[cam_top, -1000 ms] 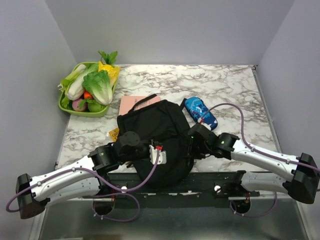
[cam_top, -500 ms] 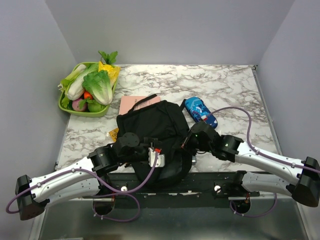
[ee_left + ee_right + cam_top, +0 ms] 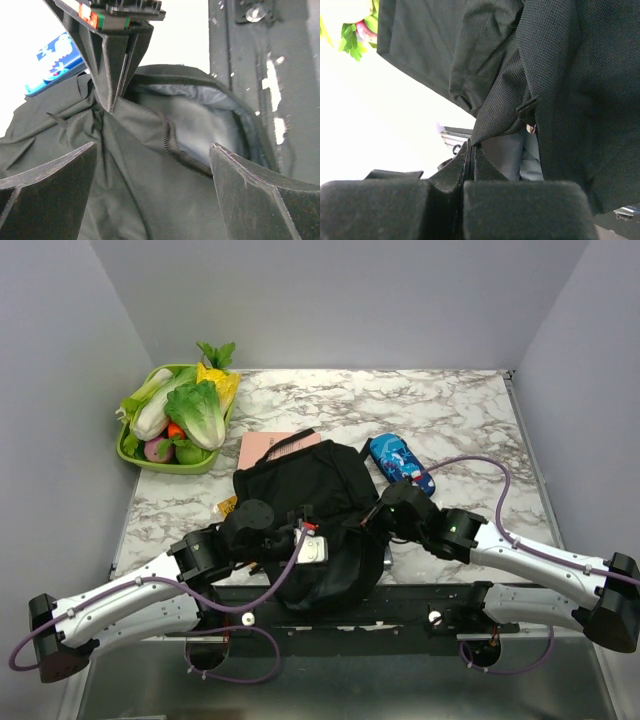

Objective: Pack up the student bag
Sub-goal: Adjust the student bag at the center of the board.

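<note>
The student bag (image 3: 300, 485), a floppy black backpack, lies in the middle of the table, its near end hanging over the front edge. In the left wrist view its zipper mouth gapes and shows grey lining (image 3: 200, 120). My left gripper (image 3: 152, 146) hovers open just above the bag's fabric (image 3: 130, 195), holding nothing; from the top it sits at the bag's near end (image 3: 335, 545). My right gripper (image 3: 471, 145) is shut on a fold of the bag's edge (image 3: 505, 120) and holds it up; from the top it is at the bag's right side (image 3: 372, 523).
A blue patterned glasses case (image 3: 402, 465) lies right of the bag. A pink book (image 3: 262, 447) pokes out from under its far edge, and a small yellow item (image 3: 228, 507) lies at its left. A green tray (image 3: 135, 452) of vegetables stands far left. A metal rail (image 3: 420, 600) runs along the near edge.
The left gripper has opened wide and let go of the bag. The right gripper has shut on the bag's edge and pulled it up, and the bag's near end has drawn back slightly from the front.
</note>
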### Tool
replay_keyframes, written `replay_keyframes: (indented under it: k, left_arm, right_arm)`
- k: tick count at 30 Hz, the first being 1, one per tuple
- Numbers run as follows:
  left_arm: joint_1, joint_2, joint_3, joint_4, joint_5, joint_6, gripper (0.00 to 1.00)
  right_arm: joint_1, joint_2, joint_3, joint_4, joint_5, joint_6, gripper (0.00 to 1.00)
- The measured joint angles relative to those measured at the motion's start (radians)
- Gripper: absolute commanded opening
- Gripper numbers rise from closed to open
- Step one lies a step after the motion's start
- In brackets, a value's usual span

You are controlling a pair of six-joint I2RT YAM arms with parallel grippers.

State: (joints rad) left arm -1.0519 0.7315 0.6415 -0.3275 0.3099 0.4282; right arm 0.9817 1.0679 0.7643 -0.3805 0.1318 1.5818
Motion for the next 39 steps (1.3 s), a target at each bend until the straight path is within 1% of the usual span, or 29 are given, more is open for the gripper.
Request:
replay_keyframes:
  k: [8,14,17,22,23,24,26,27,28,29,30,32,33,35,36,39]
  left_arm:
    - [0.017,-0.021,0.067,-0.018,0.129,-0.164,0.99]
    - [0.017,-0.023,0.033,-0.032,0.135,-0.183,0.99]
    - [0.017,-0.018,0.002,-0.033,0.089,-0.187,0.99]
    - [0.017,-0.011,-0.040,0.011,-0.093,-0.186,0.98]
    - [0.017,-0.010,-0.041,0.018,-0.114,-0.185,0.93]
    - [0.017,-0.008,-0.042,0.024,-0.124,-0.182,0.71]
    - [0.017,0.000,-0.042,0.027,-0.129,-0.180,0.39]
    - [0.017,0.005,-0.042,0.027,-0.130,-0.177,0.19]
    - [0.017,0.008,-0.043,0.027,-0.131,-0.169,0.13]
    - [0.017,0.010,-0.045,0.028,-0.133,-0.161,0.08]
    - [0.016,0.011,-0.047,0.029,-0.140,-0.159,0.05]
    - [0.017,0.012,-0.047,0.040,-0.158,-0.144,0.00]
    - [0.018,0.012,-0.045,0.045,-0.168,-0.135,0.00]
    - [0.019,0.019,-0.026,0.051,-0.198,-0.109,0.00]
    - [0.021,0.024,-0.009,0.058,-0.223,-0.090,0.00]
    - [0.038,0.040,0.048,0.125,-0.323,-0.003,0.00]
  right_arm:
    - [-0.003,-0.015,0.000,-0.004,0.035,0.025,0.01]
    - [-0.010,-0.067,0.000,-0.011,0.062,0.037,0.01]
    - [-0.010,-0.075,0.000,-0.013,0.064,0.040,0.01]
    - [-0.011,-0.085,-0.004,-0.014,0.065,0.042,0.01]
    - [-0.011,-0.089,-0.008,-0.014,0.065,0.042,0.01]
    - [-0.013,-0.093,-0.014,-0.014,0.065,0.042,0.01]
    - [-0.013,-0.097,-0.016,-0.014,0.065,0.040,0.01]
    - [-0.013,-0.097,-0.016,-0.012,0.065,0.038,0.01]
    - [-0.013,-0.097,-0.016,-0.011,0.065,0.026,0.01]
    - [-0.013,-0.097,-0.015,-0.011,0.066,0.013,0.01]
    - [-0.014,-0.097,-0.013,-0.012,0.065,-0.006,0.07]
    - [-0.014,-0.096,0.003,-0.025,0.066,-0.047,0.14]
    - [-0.015,-0.095,0.015,-0.030,0.069,-0.072,0.23]
    - [-0.015,-0.094,0.045,-0.043,0.082,-0.124,0.35]
    - [-0.015,-0.094,0.063,-0.051,0.090,-0.155,0.44]
    - [-0.015,-0.102,0.111,-0.070,0.113,-0.238,0.57]
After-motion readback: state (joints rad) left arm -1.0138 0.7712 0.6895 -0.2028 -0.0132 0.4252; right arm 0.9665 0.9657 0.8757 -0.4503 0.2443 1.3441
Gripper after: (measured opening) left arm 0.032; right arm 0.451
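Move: Within a few centimetres of the open left fingers, about 2 cm forward, 2 cm right and 4 cm below them, runs the black bag's zipped edge. From the right hand that stretch lies roughly 11 cm left, 2 cm back and 2 cm lower; the right fingers already pinch the edge farther along. The blue pencil case is about 17 cm ahead and 10 cm right of the right hand, 12 cm lower. The pink book lies some 23 cm ahead and 5 cm left of the left hand, 14 cm down. Backing off and up about 3 cm with its fingers wide, the left hand then dips and comes forward onto the zipped edge, turning slightly counter-clockwise, pinches it shut and carries it forward and up. The right hand keeps its pinch while easing up and right, then opens its fingers about halfway as it rises further, some 6 cm in all. ##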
